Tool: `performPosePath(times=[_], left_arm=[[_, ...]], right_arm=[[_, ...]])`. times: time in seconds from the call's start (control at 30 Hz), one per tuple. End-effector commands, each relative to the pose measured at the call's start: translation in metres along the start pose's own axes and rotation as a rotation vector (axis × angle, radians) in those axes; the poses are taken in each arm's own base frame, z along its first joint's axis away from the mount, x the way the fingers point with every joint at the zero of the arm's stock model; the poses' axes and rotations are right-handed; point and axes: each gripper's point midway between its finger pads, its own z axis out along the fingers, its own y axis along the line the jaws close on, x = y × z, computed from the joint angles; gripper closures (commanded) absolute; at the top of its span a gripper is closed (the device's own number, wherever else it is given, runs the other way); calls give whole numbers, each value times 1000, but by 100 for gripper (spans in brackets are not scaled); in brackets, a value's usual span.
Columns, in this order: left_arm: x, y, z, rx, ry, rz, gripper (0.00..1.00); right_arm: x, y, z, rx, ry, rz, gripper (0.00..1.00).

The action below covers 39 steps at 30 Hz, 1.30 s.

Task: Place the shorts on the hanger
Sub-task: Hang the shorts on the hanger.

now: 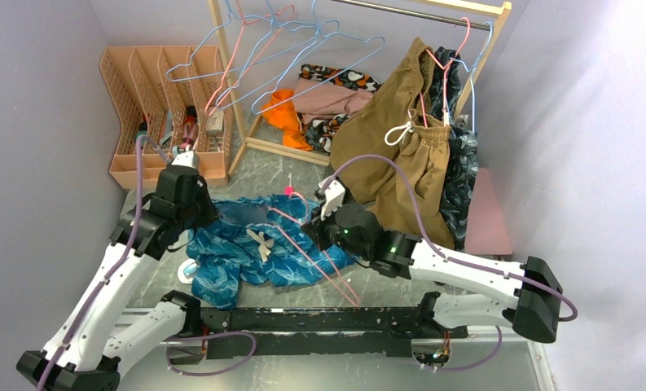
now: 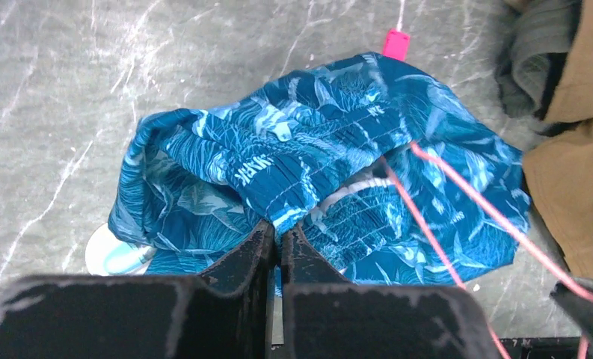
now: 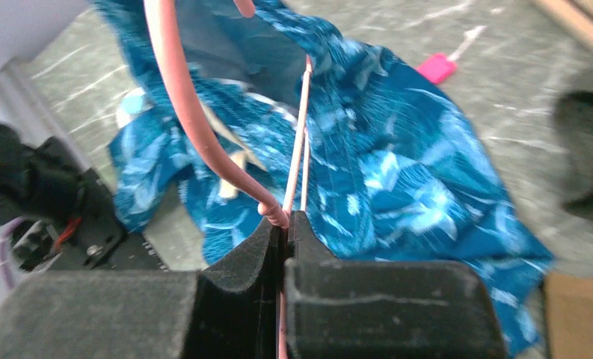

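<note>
The teal-blue leaf-print shorts (image 1: 246, 252) lie crumpled on the grey table between the arms, cream drawstring (image 1: 261, 241) on top. My left gripper (image 1: 204, 218) is at their far left edge, shut on a fold of the fabric (image 2: 280, 228); the shorts (image 2: 315, 149) spread out beyond it. The pink wire hanger (image 1: 323, 261) lies slanted across the shorts' right side. My right gripper (image 1: 315, 230) is shut on the hanger's wire (image 3: 287, 221); the hanger (image 3: 181, 90) rises before the shorts (image 3: 398, 172). The hanger also shows in the left wrist view (image 2: 458, 194).
A wooden rack (image 1: 221, 65) at the back holds light-blue hangers (image 1: 303, 49), tan-brown shorts (image 1: 401, 138) and a dark navy garment (image 1: 459, 179). A peach file organiser (image 1: 164, 106) stands back left. A pink clip (image 1: 289, 192) lies beyond the shorts. A small white-teal object (image 1: 187, 270) pokes out beneath them.
</note>
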Motion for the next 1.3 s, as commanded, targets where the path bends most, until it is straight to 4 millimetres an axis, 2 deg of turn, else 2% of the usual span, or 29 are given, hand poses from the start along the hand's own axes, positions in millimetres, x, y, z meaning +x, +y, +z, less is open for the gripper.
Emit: performPosePath(times=[0.0, 0.1, 0.13, 0.2, 0.33, 0.4, 0.47, 0.57, 0.67, 0.87, 0.97, 1.17, 1.27], left_arm=[[-16, -17, -29, 114, -35, 92, 93], [-25, -34, -45, 201, -36, 121, 93], [-28, -39, -49, 226, -37, 127, 93], [-31, -49, -58, 280, -36, 137, 93], [-34, -61, -67, 347, -33, 140, 93], [-35, -66, -68, 368, -28, 138, 93], [-34, -71, -66, 385, -17, 139, 93], [-32, -76, -65, 408, 10, 138, 93], [-31, -81, -68, 430, 23, 140, 93], [-35, -85, -78, 458, 21, 143, 93], [-36, -89, -85, 485, 22, 148, 93], [-45, -95, -96, 513, 2, 156, 93], [-47, -85, -96, 461, -10, 159, 93]], right_arm=[[-34, -51, -30, 297, -81, -45, 100], [-55, -58, -52, 332, -130, -70, 100], [-60, -52, -59, 297, -141, -85, 100], [-60, -29, -65, 140, -137, -140, 100], [-40, 39, -79, -262, -20, -188, 100], [-38, 52, -82, -333, 9, -175, 100], [-45, 61, -85, -373, -10, -172, 100], [-61, 64, -87, -378, -75, -172, 100], [-74, 53, -76, -293, -115, -182, 100], [-96, 48, -57, -236, -223, -174, 100], [-97, 52, -46, -245, -226, -184, 100], [-84, 75, -16, -349, -133, -220, 100], [-84, 72, -22, -340, -127, -237, 100]])
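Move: The left gripper already pinches the shorts' waistband and the right holds the pink hanger by its neck. The hanger's leading end lies about 12 cm right of the left hand, 3 cm ahead and 3 cm lower. From the right hand, the waist opening is roughly 15 cm left, 4 cm ahead and 4 cm down; the drawstring knot is about 12 cm left, level fore-and-aft, 14 cm down; the pink tag is 6 cm left, 14 cm ahead, 18 cm down. Keep the waistband pinched and raise the left gripper about 10 cm, carrying it some 6 cm left while it turns clockwise. Swing the right gripper right and up, then back and left, finally left, slightly forward and a little down, turning counter-clockwise, to feed the hanger's end into the waist opening beside the left fingers; keep both grips shut. ##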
